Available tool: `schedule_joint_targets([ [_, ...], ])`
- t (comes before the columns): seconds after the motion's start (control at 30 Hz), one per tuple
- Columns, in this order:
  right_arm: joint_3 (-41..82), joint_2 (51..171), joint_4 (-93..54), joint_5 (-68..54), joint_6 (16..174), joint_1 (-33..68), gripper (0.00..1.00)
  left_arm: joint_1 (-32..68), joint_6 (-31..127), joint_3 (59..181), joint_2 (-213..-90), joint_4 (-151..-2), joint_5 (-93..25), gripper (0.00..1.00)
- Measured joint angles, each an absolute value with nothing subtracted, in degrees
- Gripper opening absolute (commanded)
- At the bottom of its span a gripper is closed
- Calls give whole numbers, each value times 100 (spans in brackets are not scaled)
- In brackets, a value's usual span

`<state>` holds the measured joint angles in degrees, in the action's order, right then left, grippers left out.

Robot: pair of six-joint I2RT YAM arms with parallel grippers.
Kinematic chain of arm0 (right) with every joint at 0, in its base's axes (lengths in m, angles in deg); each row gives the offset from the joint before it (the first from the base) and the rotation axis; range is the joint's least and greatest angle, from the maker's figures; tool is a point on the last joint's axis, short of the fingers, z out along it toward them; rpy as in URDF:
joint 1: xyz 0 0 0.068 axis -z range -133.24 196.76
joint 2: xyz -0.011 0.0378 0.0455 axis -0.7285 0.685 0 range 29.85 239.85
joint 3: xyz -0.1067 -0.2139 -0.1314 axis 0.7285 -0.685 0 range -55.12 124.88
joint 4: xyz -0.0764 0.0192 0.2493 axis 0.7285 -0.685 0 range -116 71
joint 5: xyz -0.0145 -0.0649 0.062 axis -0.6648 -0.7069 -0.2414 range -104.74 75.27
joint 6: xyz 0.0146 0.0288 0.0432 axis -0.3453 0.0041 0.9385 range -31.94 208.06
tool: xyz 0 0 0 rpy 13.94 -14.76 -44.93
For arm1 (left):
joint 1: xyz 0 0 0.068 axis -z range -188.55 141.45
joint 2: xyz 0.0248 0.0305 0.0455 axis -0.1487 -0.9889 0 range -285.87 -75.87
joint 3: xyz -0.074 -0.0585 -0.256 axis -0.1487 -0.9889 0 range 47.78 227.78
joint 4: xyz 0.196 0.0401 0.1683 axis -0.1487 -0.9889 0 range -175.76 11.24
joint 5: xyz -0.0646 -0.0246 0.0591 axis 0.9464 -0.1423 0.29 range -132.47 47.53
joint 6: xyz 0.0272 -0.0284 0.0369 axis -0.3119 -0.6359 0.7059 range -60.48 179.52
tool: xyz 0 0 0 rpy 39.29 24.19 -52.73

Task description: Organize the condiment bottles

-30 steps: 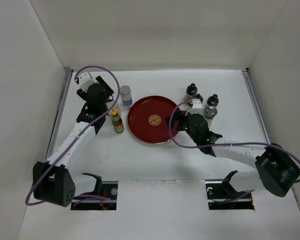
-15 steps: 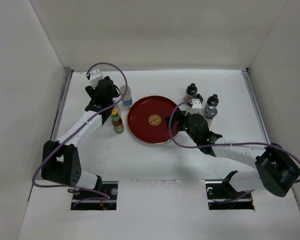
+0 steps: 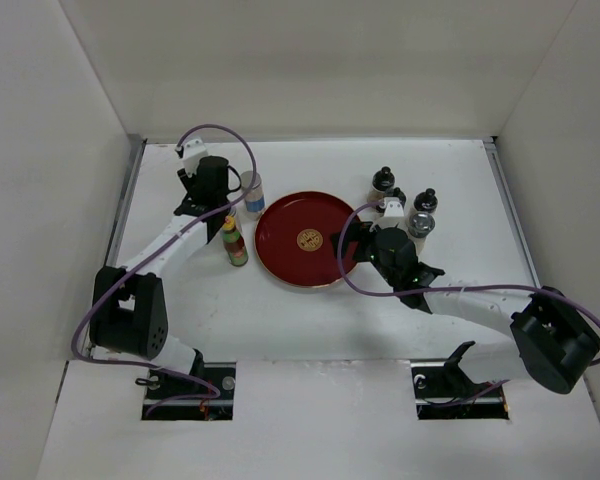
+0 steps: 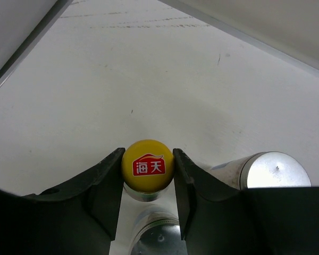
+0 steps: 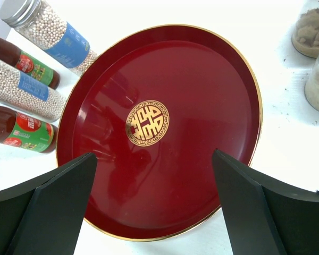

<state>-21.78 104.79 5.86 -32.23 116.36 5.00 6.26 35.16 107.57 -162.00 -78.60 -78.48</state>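
Observation:
My left gripper (image 3: 223, 208) stands over the bottles left of the red plate (image 3: 280, 215). In the left wrist view its fingers (image 4: 112, 178) press both sides of the yellow cap (image 4: 147, 164) of a green-red bottle. Two silver shaker lids sit beside it, one to the right (image 4: 275, 170) and one nearer (image 4: 158, 235). The top view shows a pale shaker (image 3: 251, 190) and the second green-red bottle (image 3: 236, 247). My right gripper (image 5: 154, 155) is open and empty over the plate's (image 5: 191, 79) near right part. Black-capped cruets (image 3: 383, 180) and a silver-topped one (image 3: 418, 222) stand right of the plate.
The right wrist view shows both shakers (image 5: 45, 29) and both green-red bottles (image 5: 21, 133) lined along the plate's left, and two glass jars (image 5: 311, 26) at its right. White walls enclose the table on three sides.
My left arm has swung toward the back and right, bringing its gripper over the left bottles and around the yellow cap. The right arm has not moved.

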Motion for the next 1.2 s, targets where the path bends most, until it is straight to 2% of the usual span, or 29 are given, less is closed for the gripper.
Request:
schedule_joint_targets([
  [0.33,-2176,10536,584,-3223,11633,500,96,696,3916,10778,-15951,-7764,-8023,15],
  [0.57,-2176,10538,586,-3221,11636,500,96,809,4316,11408,-15914,-7705,-8147,15],
  [1.03,-2176,10520,586,-3223,11636,500,96,2236,4721,12479,-15625,-7480,-7905,15],
  [1.2,-2176,10518,586,-3223,11638,503,96,2466,4734,12619,-15736,-7383,-7778,15],
])
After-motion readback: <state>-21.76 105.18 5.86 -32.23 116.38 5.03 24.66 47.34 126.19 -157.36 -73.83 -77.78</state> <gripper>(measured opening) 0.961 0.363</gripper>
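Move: The left hand already grips the far yellow-capped bottle by its top; the red tray's middle lies about 25 cm to its right, 5 cm back and 17 cm below. The blue-label jar stands level and some 10 cm right; the white bead jar is 5 cm back and 3 cm right, the near bottle 14 cm back and 7 cm right. From the right hand the tray is roughly 9 cm ahead, 10 cm left. Keeping its hold on the yellow-capped top, the left hand lifts the bottle off the table, almost straight up for the first 9 cm or so, then goes on climbing while it swings right, ending about 20 cm higher and 14 cm to the right, high above the table with the sideways gap to the red tray much smaller. Along the way the fingers tip upward by some 20 degrees and turn about as much clockwise, slowing at the end. ##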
